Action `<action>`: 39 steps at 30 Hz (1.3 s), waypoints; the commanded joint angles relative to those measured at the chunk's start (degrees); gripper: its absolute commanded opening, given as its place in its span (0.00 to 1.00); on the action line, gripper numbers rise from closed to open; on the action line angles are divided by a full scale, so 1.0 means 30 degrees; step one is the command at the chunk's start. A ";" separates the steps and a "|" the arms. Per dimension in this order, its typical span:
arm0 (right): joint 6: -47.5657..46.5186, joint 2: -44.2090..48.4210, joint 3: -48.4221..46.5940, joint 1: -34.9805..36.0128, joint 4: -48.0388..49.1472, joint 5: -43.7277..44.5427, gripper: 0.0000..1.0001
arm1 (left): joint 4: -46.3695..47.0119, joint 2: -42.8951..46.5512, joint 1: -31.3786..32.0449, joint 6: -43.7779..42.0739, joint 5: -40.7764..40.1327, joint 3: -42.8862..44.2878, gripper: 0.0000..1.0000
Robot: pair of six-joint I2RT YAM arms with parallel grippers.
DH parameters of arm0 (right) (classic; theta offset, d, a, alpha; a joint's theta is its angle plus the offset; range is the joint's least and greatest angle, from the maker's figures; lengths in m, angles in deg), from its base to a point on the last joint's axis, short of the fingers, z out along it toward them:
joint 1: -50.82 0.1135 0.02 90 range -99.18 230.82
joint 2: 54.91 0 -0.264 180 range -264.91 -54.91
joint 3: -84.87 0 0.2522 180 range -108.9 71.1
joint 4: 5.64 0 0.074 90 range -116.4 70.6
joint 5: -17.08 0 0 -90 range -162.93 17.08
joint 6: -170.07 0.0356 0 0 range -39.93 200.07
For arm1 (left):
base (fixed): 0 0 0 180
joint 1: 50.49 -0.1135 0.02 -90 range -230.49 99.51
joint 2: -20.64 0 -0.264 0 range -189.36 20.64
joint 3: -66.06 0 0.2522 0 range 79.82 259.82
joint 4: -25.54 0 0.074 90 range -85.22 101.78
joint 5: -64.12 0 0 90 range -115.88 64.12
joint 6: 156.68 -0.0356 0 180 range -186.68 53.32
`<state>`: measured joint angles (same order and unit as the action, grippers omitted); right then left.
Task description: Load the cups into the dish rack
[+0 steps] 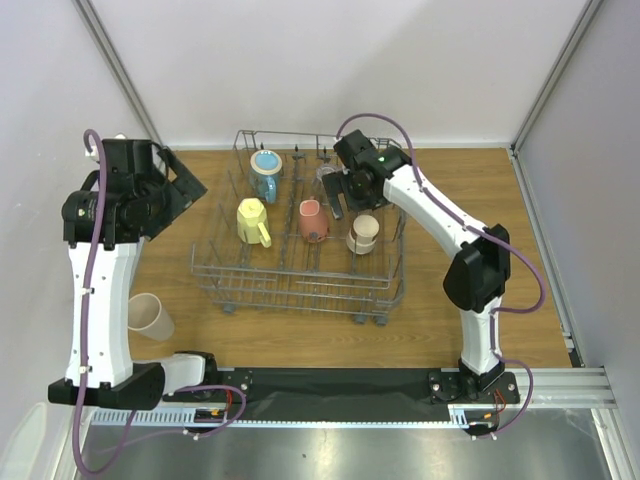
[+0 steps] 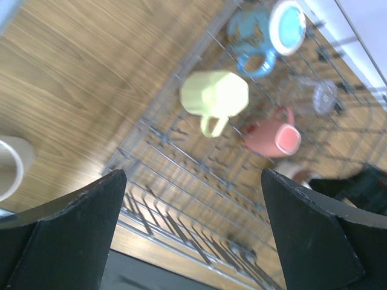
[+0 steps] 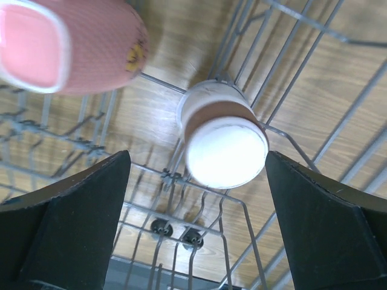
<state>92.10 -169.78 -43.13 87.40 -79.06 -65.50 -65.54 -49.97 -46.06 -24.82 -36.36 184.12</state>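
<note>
The grey wire dish rack [image 1: 300, 290] stands mid-table. In it sit a blue cup [image 1: 266, 170], a pale yellow mug [image 1: 252, 220], a salmon pink cup [image 1: 313, 220], a clear glass [image 1: 327, 180] and a cream-and-brown cup [image 1: 363, 233]. My right gripper [image 3: 198, 163] hangs open just above the cream-and-brown cup [image 3: 224, 142], whose pale flat end faces the camera, and neither finger touches it. My left gripper [image 2: 192, 181] is open and empty, high over the table, left of the rack. A beige cup [image 1: 150, 316] stands on the table left of the rack.
The pink cup [image 3: 66, 45] lies close to the right gripper's left. Rack tines and wire walls [image 3: 266, 78] surround the right fingers. Bare wood lies right of the rack. White walls enclose the table at the back and sides.
</note>
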 commanded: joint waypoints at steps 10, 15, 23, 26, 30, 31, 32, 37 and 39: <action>0.0560 0.5562 -0.0975 0.0170 -0.0915 -0.0657 1.00 | -0.1913 0.0245 -0.0947 -0.1096 -0.2835 -0.0484 1.00; 0.0530 0.7202 -0.0565 0.0142 -0.1148 -0.0657 1.00 | -0.1795 0.0974 -0.1416 -0.0422 -0.3126 -0.2064 0.98; 0.0413 0.9196 -0.0008 -0.0326 -0.1588 -0.0979 1.00 | -0.2057 0.1769 -0.4579 -0.0072 -0.4501 -0.4117 0.80; 0.0704 0.9665 -0.0065 -0.0852 -0.2025 -0.1271 1.00 | -0.2090 0.2002 -0.5779 0.2385 -0.5001 -0.5520 0.67; 0.0911 1.0339 -0.0124 -0.1264 -0.2554 -0.1945 1.00 | -0.0100 0.1946 -0.6544 0.3329 -0.3744 -0.8743 0.66; 0.0882 1.0544 -0.0125 -0.1294 -0.2671 -0.2149 1.00 | 0.0281 0.1799 -0.6544 0.3039 -0.3627 -0.9212 0.65; 0.0940 1.0633 -0.0067 -0.1352 -0.2701 -0.2296 1.00 | 0.0488 0.1479 -0.6660 0.3153 -0.3713 -0.9623 0.63; 0.0648 1.0809 -0.0154 -0.1353 -0.3315 -0.2798 1.00 | 0.1338 0.1037 -0.6924 0.4235 -0.4679 -1.1734 0.53; 0.0386 1.0897 -0.0154 -0.1440 -0.3405 -0.2503 1.00 | 0.1602 0.0717 -0.7012 0.4412 -0.5059 -1.2408 0.53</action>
<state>94.37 -138.24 -43.02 83.33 -87.96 -72.78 -63.18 -47.44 -66.08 -14.54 -48.56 148.44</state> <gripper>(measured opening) 0.994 0.527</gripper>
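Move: The white cup on the table is some 10 cm back, 16 cm left and 30 cm below my left hand. The rack's near left corner is almost under that hand, about 3 cm back; the yellow mug is roughly 13 cm ahead and 8 cm right. Just under my open right hand, about 7 cm down, 1 cm back and 2 cm right, the pale cup stands in the rack; the pink mug is 2 cm ahead and 10 cm left of that hand. I swing my left hand left towards the white cup, then drop about 18 cm while drawing back, 11 cm left in all, turning some 35 degrees counter-clockwise, tipping the fingers down and narrowing them to half open. Meanwhile my right hand, still open, climbs about 20 cm off the pale cup, backing away 10 cm and drifting right. ##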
